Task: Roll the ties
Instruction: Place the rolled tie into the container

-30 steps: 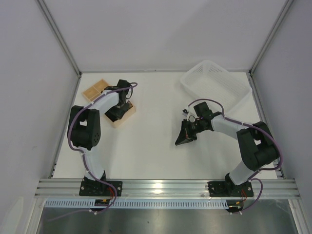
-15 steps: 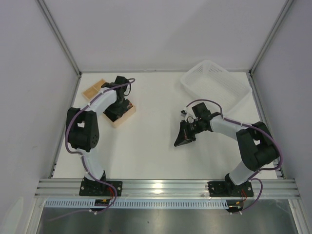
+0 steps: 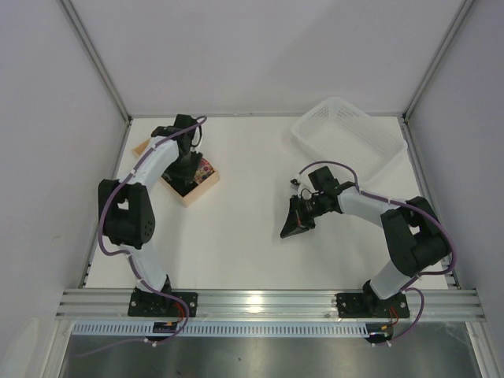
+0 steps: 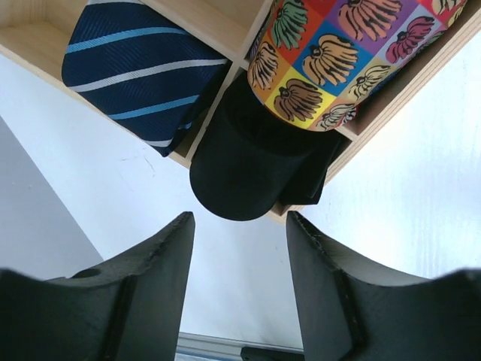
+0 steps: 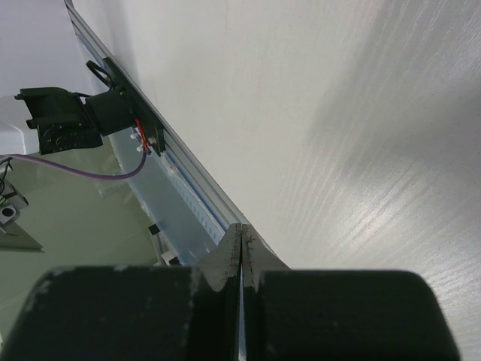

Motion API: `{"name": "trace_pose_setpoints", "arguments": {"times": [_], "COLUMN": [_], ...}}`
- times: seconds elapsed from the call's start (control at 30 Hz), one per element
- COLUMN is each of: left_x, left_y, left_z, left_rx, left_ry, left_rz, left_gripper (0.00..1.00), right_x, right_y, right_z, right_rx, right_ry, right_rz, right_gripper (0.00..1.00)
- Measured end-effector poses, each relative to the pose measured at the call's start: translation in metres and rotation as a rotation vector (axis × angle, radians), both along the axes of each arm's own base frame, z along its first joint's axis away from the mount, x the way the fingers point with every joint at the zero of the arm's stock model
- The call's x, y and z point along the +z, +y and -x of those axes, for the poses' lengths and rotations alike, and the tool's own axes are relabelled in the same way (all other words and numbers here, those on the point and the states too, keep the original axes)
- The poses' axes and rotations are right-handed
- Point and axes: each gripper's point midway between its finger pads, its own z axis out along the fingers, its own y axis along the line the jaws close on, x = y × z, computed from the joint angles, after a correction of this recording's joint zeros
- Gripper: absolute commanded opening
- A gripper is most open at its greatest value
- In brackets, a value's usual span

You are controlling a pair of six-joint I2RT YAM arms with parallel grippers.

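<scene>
A black tie (image 4: 244, 169), rolled into a coil, sits in a compartment of the wooden box (image 4: 214, 26) and bulges over its near edge. Beside it lie a rolled navy striped tie (image 4: 139, 71) and a colourful patterned tie (image 4: 331, 53). My left gripper (image 4: 239, 219) is open, its tips just short of the black coil, with nothing between them. From above, the left gripper (image 3: 187, 175) hangs over the box (image 3: 206, 187). My right gripper (image 3: 290, 230) rests low at the table's middle right, shut and empty (image 5: 240, 229).
A white plastic basket (image 3: 350, 142) stands at the back right. The far end of the wooden box (image 3: 145, 146) lies at the back left, partly under the left arm. The aluminium rail (image 3: 268, 303) runs along the near edge.
The left arm has swung towards the back left, uncovering the colourful tie in the box, and its jaws have narrowed a little. The right arm has barely moved.
</scene>
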Motion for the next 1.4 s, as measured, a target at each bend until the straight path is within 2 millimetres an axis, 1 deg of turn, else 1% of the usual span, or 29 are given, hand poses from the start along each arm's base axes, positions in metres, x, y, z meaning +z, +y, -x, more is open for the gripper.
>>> {"name": "trace_pose_setpoints", "arguments": {"times": [0.07, 0.1, 0.17, 0.2, 0.23, 0.3, 0.37, 0.47, 0.6, 0.7, 0.73, 0.77, 0.9, 1.17, 1.3, 1.4], "left_x": [0.0, 0.0, 0.002, 0.003, 0.003, 0.004, 0.004, 0.004, 0.003, -0.005, -0.009, -0.014, -0.027, -0.035, -0.038, -0.042], "left_y": [0.0, 0.0, 0.004, 0.007, 0.01, 0.017, 0.023, 0.026, 0.018, 0.012, 0.01, 0.009, 0.005, -0.003, -0.004, -0.004], "left_z": [0.001, 0.0, 0.0, 0.0, 0.0, -0.002, -0.003, -0.006, -0.009, -0.008, -0.006, -0.003, 0.007, 0.006, 0.005, 0.003], "left_rx": [0.012, 0.019, 0.048, 0.063, 0.074, 0.11, 0.135, 0.157, 0.15, 0.144, 0.14, 0.139, 0.134, 0.118, 0.115, 0.115], "left_ry": [0.001, -0.001, -0.008, -0.012, -0.016, -0.026, -0.036, -0.048, -0.056, -0.05, -0.04, -0.029, 0.009, 0.005, 0.003, 0.006], "left_rz": [0.033, 0.042, 0.059, 0.064, 0.066, 0.071, 0.074, 0.081, 0.122, 0.155, 0.166, 0.172, 0.192, 0.23, 0.236, 0.236], "left_gripper": [0.54, 0.49, 0.43, 0.35, 0.32, 0.3, 0.3, 0.26, 0.24, 0.23, 0.22, 0.19, 0.18, 0.18, 0.16, 0.16], "right_x": [0.0, 0.0, 0.0, 0.0, 0.0, 0.0, 0.0, -0.001, 0.0, 0.0, 0.0, 0.0, -0.001, -0.002, -0.002, -0.002], "right_y": [0.0, 0.0, 0.0, 0.0, 0.0, 0.0, 0.0, 0.001, 0.002, 0.003, 0.003, 0.003, 0.005, 0.01, 0.013, 0.015], "right_z": [0.0, 0.0, 0.0, 0.0, -0.001, 0.0, 0.0, 0.0, 0.002, 0.002, 0.002, 0.002, 0.003, 0.008, 0.01, 0.01], "right_rx": [0.0, 0.0, -0.001, -0.001, -0.001, -0.002, -0.003, 0.0, 0.004, 0.004, 0.003, 0.002, 0.002, 0.008, 0.012, 0.014], "right_ry": [0.0, 0.0, -0.001, -0.002, -0.002, -0.002, -0.002, -0.003, -0.004, -0.003, -0.003, -0.003, -0.002, 0.001, 0.0, -0.004], "right_rz": [0.0, 0.0, 0.0, -0.001, -0.001, 0.001, 0.004, 0.005, 0.005, 0.006, 0.008, 0.009, 0.014, 0.017, 0.016, 0.017], "right_gripper": [0.0, 0.0, 0.0, 0.0, 0.0, 0.0, 0.0, 0.0, 0.0, 0.0, 0.0, 0.0, 0.0, 0.0, 0.0, 0.0]}}
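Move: The rolled black tie already sits in its box compartment, about 3 cm ahead of my open left hand and some 7 cm below. Around it at that same depth, the navy striped tie lies about 5 cm beyond it and 4 cm to its left, and the colourful tie about 5 cm beyond it and 5 cm to its right. From my right hand, the black tie is about 19 cm ahead, 31 cm to the left and 4 cm below. I draw my left fingers most of the way shut while the hand swings a couple of centimetres left and comes back. Then I lower it about 4.5 cm onto the near part of the rolled black tie, tipping the hand's left side down so the fingertips seem to press on the cloth. My shut right hand creeps about 2 cm left and back, clear of everything. ##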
